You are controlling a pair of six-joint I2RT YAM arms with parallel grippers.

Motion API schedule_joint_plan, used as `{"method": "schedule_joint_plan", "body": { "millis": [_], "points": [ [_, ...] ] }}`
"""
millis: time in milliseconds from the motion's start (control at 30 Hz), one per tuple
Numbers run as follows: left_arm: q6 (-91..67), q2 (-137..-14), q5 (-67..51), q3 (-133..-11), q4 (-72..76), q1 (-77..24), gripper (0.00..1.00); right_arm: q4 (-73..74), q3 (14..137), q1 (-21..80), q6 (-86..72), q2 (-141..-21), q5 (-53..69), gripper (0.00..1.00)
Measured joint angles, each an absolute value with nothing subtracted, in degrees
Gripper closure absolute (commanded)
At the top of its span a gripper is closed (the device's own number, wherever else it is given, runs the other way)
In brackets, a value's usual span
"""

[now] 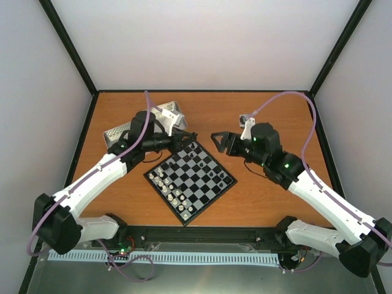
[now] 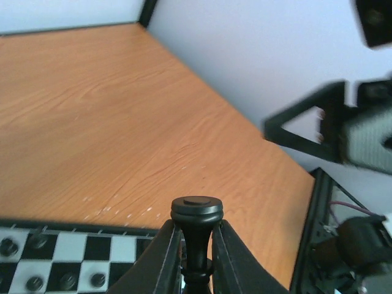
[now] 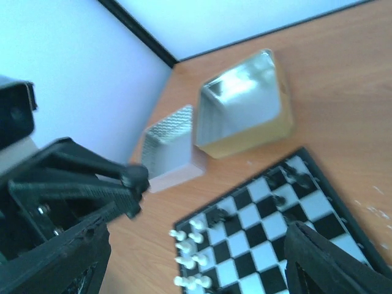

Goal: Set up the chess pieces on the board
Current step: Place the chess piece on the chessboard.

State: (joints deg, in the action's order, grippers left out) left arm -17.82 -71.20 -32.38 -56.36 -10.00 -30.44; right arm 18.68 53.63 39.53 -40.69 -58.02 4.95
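Observation:
The board (image 1: 191, 181) lies as a diamond mid-table. White chess pieces (image 1: 166, 182) line its left side and black ones (image 1: 211, 166) stand along its right side. My left gripper (image 1: 191, 138) hovers at the board's far corner, shut on a black chess piece (image 2: 196, 228) that stands upright between the fingers (image 2: 160, 257), its round head above their tips. My right gripper (image 1: 220, 142) is just right of that corner, its jaws wide open and empty. The right wrist view looks down on the board (image 3: 306, 211), the white pieces (image 3: 188, 245) and the left gripper (image 3: 92, 180).
Two silver metal tins (image 1: 170, 114) (image 1: 117, 135) sit at the back left, close behind the left arm. They show as the open tin (image 3: 242, 104) and the textured tin (image 3: 171, 147). Black frame posts and pale walls enclose the wooden table (image 1: 269, 196).

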Motion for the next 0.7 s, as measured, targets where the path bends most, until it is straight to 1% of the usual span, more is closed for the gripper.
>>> {"method": "schedule_joint_plan", "body": {
  "millis": [100,267,367,467,533,600,700],
  "points": [
    [-15.35,-68.93,-36.69,-56.21,-8.25,-30.74,0.87,18.55,58.83,38.3,-40.21,-60.64,10.61,0.23],
    [-11.79,-66.98,-41.56,-56.07,-7.18,-30.76,0.87,18.83,66.54,38.17,-39.33,-68.69,20.01,0.26],
    [-10.37,-66.35,-42.24,-55.81,-7.25,-30.76,0.86,18.85,67.59,38.17,-39.22,-71.26,23.51,0.32],
    [-9.19,-66.22,-42.52,-55.77,-7.25,-30.76,0.87,19.09,67.59,38.17,-39.57,-71.9,26.26,0.39],
    [-8.38,-66.24,-42.78,-55.77,-7.4,-30.76,0.87,19.07,67.59,38.17,-39.68,-71.96,27.86,0.43],
    [-7.84,-66.24,-42.94,-55.77,-7.46,-30.76,0.87,19.05,67.59,38.17,-39.99,-72.01,29.06,0.49],
    [-6.98,-66.24,-43.09,-55.77,-7.75,-30.76,0.87,18.94,67.57,38.17,-40.73,-72.18,30.7,0.52]
  ]
}}
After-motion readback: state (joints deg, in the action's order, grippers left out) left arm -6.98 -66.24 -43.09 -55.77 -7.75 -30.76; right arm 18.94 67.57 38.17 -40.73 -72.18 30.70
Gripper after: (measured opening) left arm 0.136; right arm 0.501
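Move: The black chess piece, already pinched in the left fingers with its round base sticking out towards the right arm, is about 9 cm to the right hand's left, 3 cm ahead and roughly 1 cm lower. From the left hand, the open right gripper it is offered to stands some 10 cm right and 3 cm back, about level. The chessboard's middle lies 27 cm below the right hand, 9 cm left and 4 cm back; the large tin is 22 cm ahead, 21 cm left and 25 cm below. Bring the open right gripper about 7 cm left and 3 cm up to the chess piece, turning it some 20 degrees counter-clockwise, and start narrowing the fingers around the projecting base. Meanwhile draw the left hand about 4 cm back and 4 cm up, turning it slightly clockwise, then hold it steady there, keeping its pinch on the piece. ##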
